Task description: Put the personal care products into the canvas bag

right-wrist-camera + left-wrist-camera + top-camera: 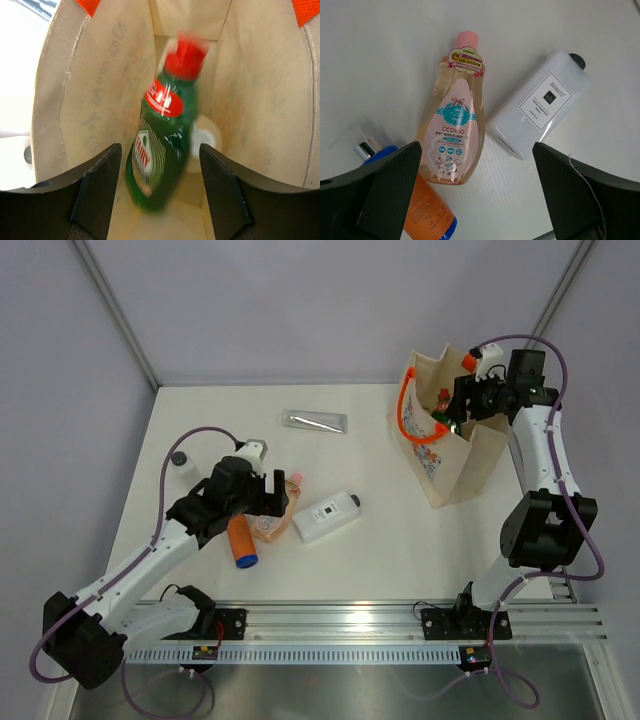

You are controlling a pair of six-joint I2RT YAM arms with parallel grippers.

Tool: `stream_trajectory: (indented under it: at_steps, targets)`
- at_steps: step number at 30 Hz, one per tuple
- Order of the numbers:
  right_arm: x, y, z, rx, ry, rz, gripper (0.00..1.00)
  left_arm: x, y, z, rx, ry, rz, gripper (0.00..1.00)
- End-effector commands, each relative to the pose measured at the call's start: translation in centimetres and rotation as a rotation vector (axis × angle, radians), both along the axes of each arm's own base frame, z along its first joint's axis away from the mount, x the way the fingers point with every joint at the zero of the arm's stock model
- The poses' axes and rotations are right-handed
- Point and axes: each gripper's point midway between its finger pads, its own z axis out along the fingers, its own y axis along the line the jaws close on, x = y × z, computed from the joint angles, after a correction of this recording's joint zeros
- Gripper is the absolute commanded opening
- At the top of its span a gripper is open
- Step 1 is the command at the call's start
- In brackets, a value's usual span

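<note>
My right gripper point(462, 405) hangs open over the mouth of the canvas bag point(470, 455). In the right wrist view the green bottle with red cap point(162, 150) is inside the bag point(90, 100), motion-blurred, below and between my spread fingers point(97, 185) without touching them. My left gripper point(275, 502) is open above the peach-pink bottle point(454, 125), with the white flat bottle point(540, 107) to its right and the orange cylinder point(422, 210) to its left. All three lie on the table. The silver tube point(315, 420) lies at the far middle.
A pale bottle with a dark top point(180, 462) stands near the table's left edge. A white round thing point(206, 142) sits at the bag's bottom. The bag's orange handle point(403, 405) hangs on its left side. The grey wall stands behind.
</note>
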Motion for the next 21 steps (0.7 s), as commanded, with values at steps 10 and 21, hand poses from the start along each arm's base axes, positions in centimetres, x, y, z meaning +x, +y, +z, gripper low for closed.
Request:
stream_trajectory:
  at_steps: [10,21]
  targets:
    - [-1.1,0.8,9.0,-0.035,-0.192,0.059,0.97,1.6,-0.1,-1.9,0.191,0.118,-0.028,0.99]
    - [-15.8,8.3,13.1,0.104,-0.344,0.419,1.0,5.9,-2.1,-9.5,0.397,0.315,-0.124,0.99]
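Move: The pink-capped bottle lies about 5 cm ahead of the left gripper, roughly in line sideways and some 14 cm below. From that gripper, the white bottle is about 11 cm right and 2 cm ahead, the orange can 8 cm left and 4 cm back, both similarly low. The green bottle, just let go inside the canvas bag, is some 12 cm below the right gripper and about 3 cm left. Bring the left gripper down about 9 cm towards the pink-capped bottle, nearly straight at first, then adding 4 cm forward, fingers kept wide open and tipping some 25 degrees steeper. Meanwhile finish opening the right gripper and lift it 14 cm, straight up at first, then also back and a little left, clear of the bag, its fingers tilting up. ##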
